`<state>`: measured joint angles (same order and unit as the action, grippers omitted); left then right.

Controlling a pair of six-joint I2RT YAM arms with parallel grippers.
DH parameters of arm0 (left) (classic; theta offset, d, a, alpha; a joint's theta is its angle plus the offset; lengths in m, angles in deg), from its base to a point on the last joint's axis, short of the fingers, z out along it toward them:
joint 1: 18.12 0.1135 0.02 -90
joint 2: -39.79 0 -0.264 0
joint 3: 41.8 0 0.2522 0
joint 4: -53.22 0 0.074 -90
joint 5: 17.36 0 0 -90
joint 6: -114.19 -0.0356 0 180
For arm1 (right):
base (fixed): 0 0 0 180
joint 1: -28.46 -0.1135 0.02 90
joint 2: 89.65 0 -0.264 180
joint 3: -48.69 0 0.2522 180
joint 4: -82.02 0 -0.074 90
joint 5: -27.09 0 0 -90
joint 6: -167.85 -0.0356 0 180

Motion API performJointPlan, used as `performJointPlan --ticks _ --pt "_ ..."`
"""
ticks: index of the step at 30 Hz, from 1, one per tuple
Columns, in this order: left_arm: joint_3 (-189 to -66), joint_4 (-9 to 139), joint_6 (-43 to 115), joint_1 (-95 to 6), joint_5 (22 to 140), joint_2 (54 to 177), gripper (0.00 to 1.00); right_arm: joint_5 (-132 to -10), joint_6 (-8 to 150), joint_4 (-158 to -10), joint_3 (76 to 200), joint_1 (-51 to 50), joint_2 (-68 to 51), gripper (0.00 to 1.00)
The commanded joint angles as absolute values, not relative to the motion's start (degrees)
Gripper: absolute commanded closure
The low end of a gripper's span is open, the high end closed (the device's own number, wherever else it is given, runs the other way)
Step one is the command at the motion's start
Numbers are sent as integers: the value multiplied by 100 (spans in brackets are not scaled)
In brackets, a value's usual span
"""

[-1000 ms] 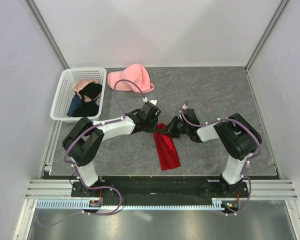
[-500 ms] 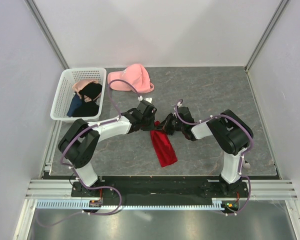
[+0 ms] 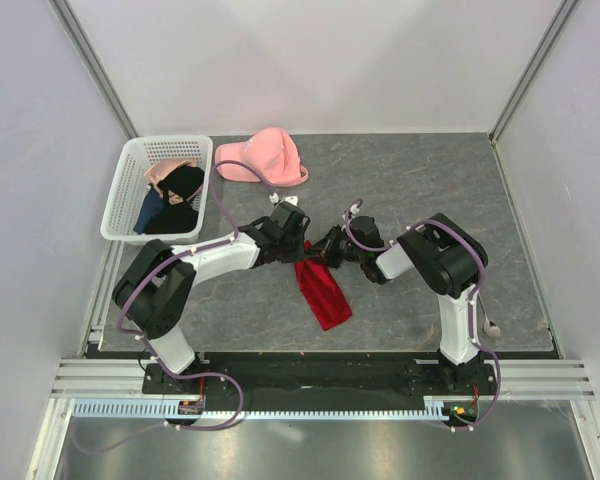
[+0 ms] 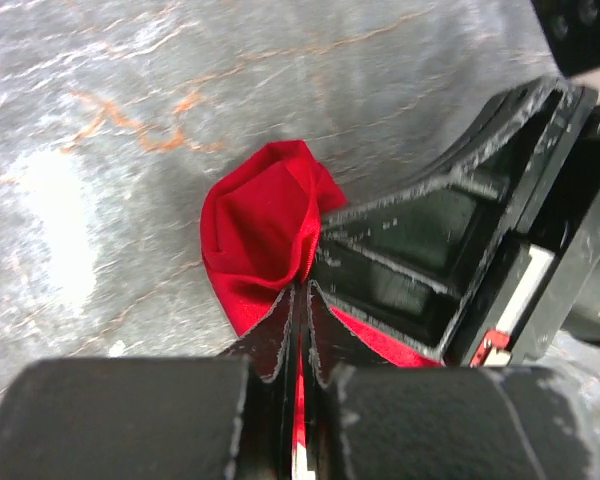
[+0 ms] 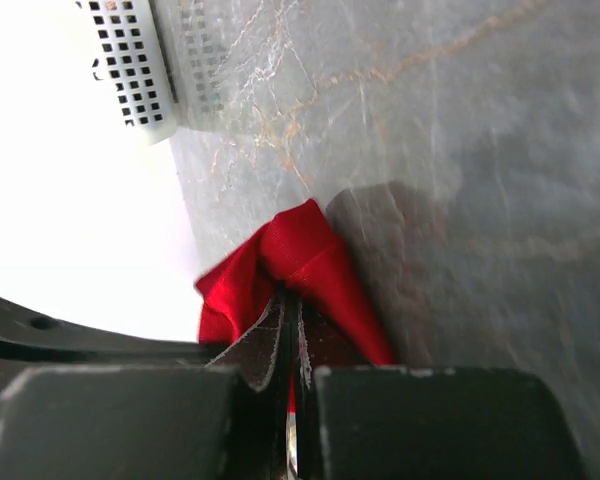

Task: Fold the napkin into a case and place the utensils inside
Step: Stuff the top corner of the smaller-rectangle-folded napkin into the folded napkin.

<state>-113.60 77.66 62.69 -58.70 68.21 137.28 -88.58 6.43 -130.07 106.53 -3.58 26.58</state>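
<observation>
The red napkin (image 3: 320,290) lies as a narrow folded strip on the table, running from between the two grippers toward the near edge. My left gripper (image 3: 295,246) is shut on its far end, cloth (image 4: 265,230) bunching out past the jaws (image 4: 302,295). From the other side my right gripper (image 3: 325,250) is shut on the same end, with a red fold (image 5: 300,260) poking out beyond its tips (image 5: 288,300). The two grippers sit almost touching. No utensils are in view.
A white basket (image 3: 120,195) with black, blue and pink garments stands at the back left. A pink cap (image 3: 265,155) lies behind the grippers. White walls enclose the grey table on three sides.
Both grippers have carried the napkin's far end to the left, and its free end swung left with it. The right arm's elbow has moved left too.
</observation>
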Motion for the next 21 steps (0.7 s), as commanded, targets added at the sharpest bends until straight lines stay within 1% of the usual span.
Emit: performJointPlan --ticks 1,3,4,5,8,12,21 --pt "-11251 8051 6445 -5855 6667 13629 93 -9042 542 -13968 10948 -380 2865 100" --pt "-11312 8130 6330 -5829 6430 13585 84 -9016 726 -13846 10878 -380 2743 100" --pt "-11426 8192 6217 -5811 6333 13585 80 -9024 831 -13506 10877 -380 2699 100" --pt "-11505 8253 6146 -5802 6202 13594 73 -9024 937 -13328 10886 -380 2655 100" --pt "-11804 8490 5917 -5802 6069 13708 66 -9033 1122 -13213 10798 -371 2531 100" --pt "-11936 8631 5838 -5802 5963 13735 63 -9060 1298 -12949 10798 -380 2487 100" --pt "-12253 8878 5732 -5802 5901 14094 63 -9139 1413 -12817 10895 -398 2487 100"
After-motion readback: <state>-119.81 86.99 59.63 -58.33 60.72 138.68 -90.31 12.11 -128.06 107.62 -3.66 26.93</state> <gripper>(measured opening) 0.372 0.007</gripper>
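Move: The napkin's top corner is already between the left fingertips, practically at the hand point. The right fingers already pinch the same end, about 3 cm to the left hand's right, 1 cm nearer the base and 2 cm lower. The folded napkin's middle lies about 9 cm back, 5 cm right and 5 cm below the left hand; from the right hand it is roughly 8 cm back, 1 cm left and 2 cm down. The napkin's top corner comes free of the left fingers, which open from shut to over a third while the hand draws about 2 cm left and dips slightly, then eases some 2 cm forward and up, rolling about 10 degrees with its left side rising. The right hand stays almost in place and keeps its pinch on the napkin's top end. ##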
